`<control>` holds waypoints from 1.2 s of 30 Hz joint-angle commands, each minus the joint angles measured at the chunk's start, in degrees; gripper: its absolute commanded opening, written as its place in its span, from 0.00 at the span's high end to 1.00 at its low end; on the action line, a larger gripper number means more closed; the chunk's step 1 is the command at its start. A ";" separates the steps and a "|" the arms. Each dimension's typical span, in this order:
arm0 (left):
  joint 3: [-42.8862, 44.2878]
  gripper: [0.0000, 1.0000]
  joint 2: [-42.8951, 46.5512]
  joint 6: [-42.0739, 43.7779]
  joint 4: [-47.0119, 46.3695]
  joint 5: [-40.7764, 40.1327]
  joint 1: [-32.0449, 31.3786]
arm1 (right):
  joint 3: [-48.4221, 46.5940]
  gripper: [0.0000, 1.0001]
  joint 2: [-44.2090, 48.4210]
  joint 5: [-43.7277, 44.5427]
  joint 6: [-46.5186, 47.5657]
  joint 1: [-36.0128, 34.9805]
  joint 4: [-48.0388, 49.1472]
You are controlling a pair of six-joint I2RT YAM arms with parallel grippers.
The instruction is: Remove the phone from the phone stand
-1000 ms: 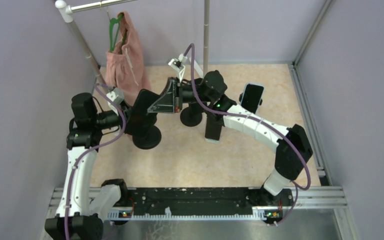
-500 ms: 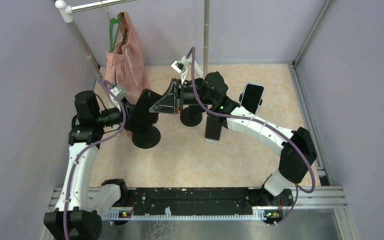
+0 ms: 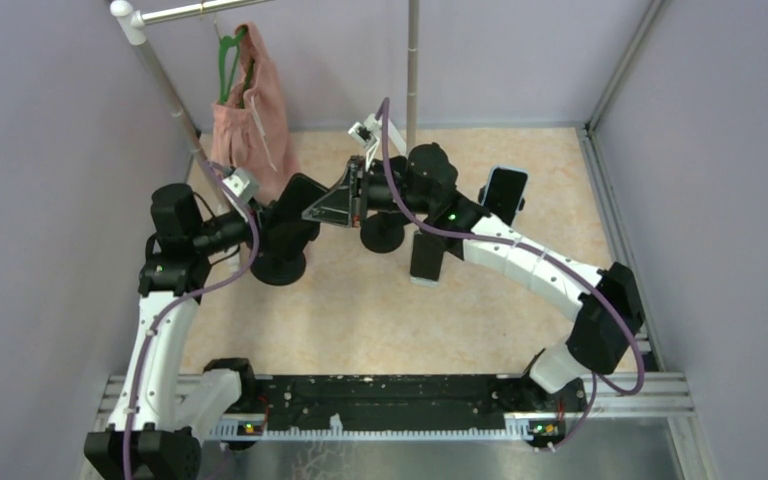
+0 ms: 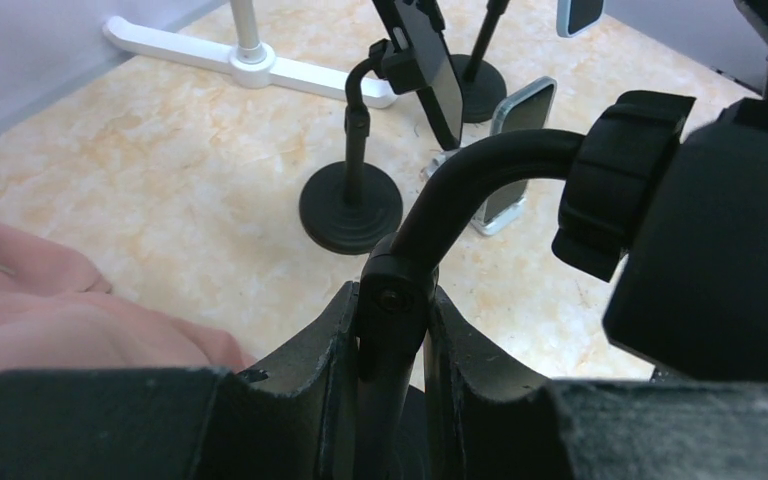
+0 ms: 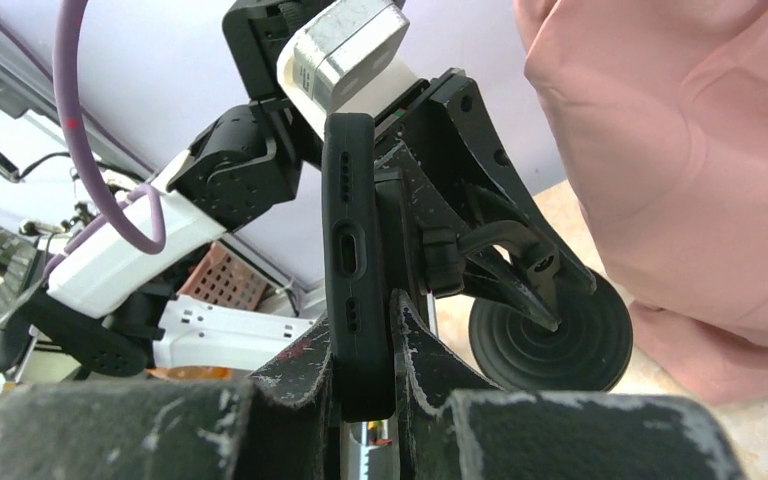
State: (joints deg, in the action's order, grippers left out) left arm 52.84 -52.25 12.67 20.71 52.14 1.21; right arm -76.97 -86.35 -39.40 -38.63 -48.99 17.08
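Observation:
The black phone (image 3: 298,197) sits in the holder of a black phone stand (image 3: 278,266) at the left middle of the table. My right gripper (image 3: 312,207) is shut on the phone; in the right wrist view the phone's edge (image 5: 353,250) stands upright between the fingers, its back against the holder. My left gripper (image 3: 260,215) is shut on the stand; the left wrist view shows the stand's stem (image 4: 390,330) pinched between the jaws. The stand's round base (image 5: 550,330) shows behind the phone.
A second stand (image 3: 383,232) carrying a phone (image 4: 430,60) is just right of the grippers. Another phone (image 3: 427,255) stands propped up beside it, and a fourth (image 3: 503,193) stands further right. A pink garment (image 3: 250,110) hangs on the rack behind the left arm.
Both grippers, with the phone between them, have shifted slightly toward the back right. The stand's base has moved toward the back left. Both grips are unchanged.

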 commanded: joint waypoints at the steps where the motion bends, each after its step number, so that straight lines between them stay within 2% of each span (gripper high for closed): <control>1: -2.11 1.00 -1.38 1.69 -7.94 -23.90 3.28 | -0.46 1.00 9.85 -17.36 -14.05 -4.61 8.09; 6: -2.94 1.00 -0.53 3.34 -8.67 -24.52 3.10 | 3.15 1.00 9.88 -16.25 -20.44 -4.62 17.44; 9: -3.40 1.00 -0.39 4.31 -9.01 -24.58 3.11 | 4.92 1.00 10.16 -16.66 -25.07 -4.66 26.56; 11: -2.17 1.00 -1.49 3.51 -7.01 -21.26 3.10 | 5.46 1.00 10.39 -18.29 -26.76 -4.87 30.65; 13: -0.22 1.00 -2.55 2.60 -3.63 -15.83 3.12 | 4.68 1.00 10.87 -19.40 -24.30 -4.97 27.24; 16: 0.53 0.98 -2.61 1.66 -1.88 -6.62 3.09 | 2.22 1.00 12.46 -20.17 -13.89 -4.61 13.41; 17: 0.62 0.83 -2.59 1.48 -1.47 -4.08 3.16 | 1.83 1.00 12.87 -20.27 -11.25 -4.07 9.78; 19: 1.69 0.43 -2.95 2.42 1.37 0.01 3.11 | 0.45 1.00 12.72 -20.70 -6.37 -1.49 1.86; 20: 2.44 0.33 -2.88 3.18 2.98 1.67 3.10 | 1.58 1.00 12.81 -21.45 -7.76 1.13 3.90; 21: 3.18 0.21 -2.65 4.70 4.78 3.04 3.18 | 3.63 1.00 12.98 -22.79 -12.13 3.21 10.17; 22: 4.03 0.15 -2.03 6.34 6.84 4.58 3.16 | 6.49 1.00 13.04 -24.30 -19.42 5.18 18.00; 24: 5.39 0.10 0.09 10.08 9.84 8.04 3.19 | 8.58 1.00 12.19 -26.98 -26.49 7.47 28.71; 30: 10.82 0.07 3.28 25.74 22.48 16.67 3.13 | 7.51 1.00 8.57 -31.08 -29.68 7.60 34.02; 33: 13.11 0.02 3.16 34.83 29.04 17.55 3.12 | 6.87 1.00 6.50 -31.56 -32.99 7.64 37.71; 36: 12.95 0.01 3.51 39.66 30.90 16.99 3.05 | 6.40 1.00 4.51 -30.93 -37.86 7.50 43.91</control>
State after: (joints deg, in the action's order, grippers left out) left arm 64.99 -48.38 38.04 45.25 70.24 3.05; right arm -67.11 -81.30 -65.10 -64.79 -41.08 46.54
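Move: The phone, still clamped in its stand, is pinched by its right long edge: its middle lies about 4 cm left of the right hand and 1 cm back. From the left hand, whose fingers grip the stand's stem, the phone is roughly 5 cm back, 6 cm right and 6 cm higher, with the stand's base some 12 cm below and 2 cm back. The middle stand's base is around 18 cm ahead of the right hand and 8 cm right; the white phone is 11 cm ahead and 18 cm right. Both lie far below. The phone stays pinched in the right fingers while the left keep hold of the stem, the hands nearly still at first except that the right twists the phone slightly. Then the left fingers open wide, ending the grip, and that hand backs off about 8 cm and rises 5, turning clockwise. The right hand carries the phone right, back and a little up, swinging some 20 degrees counter-clockwise. ##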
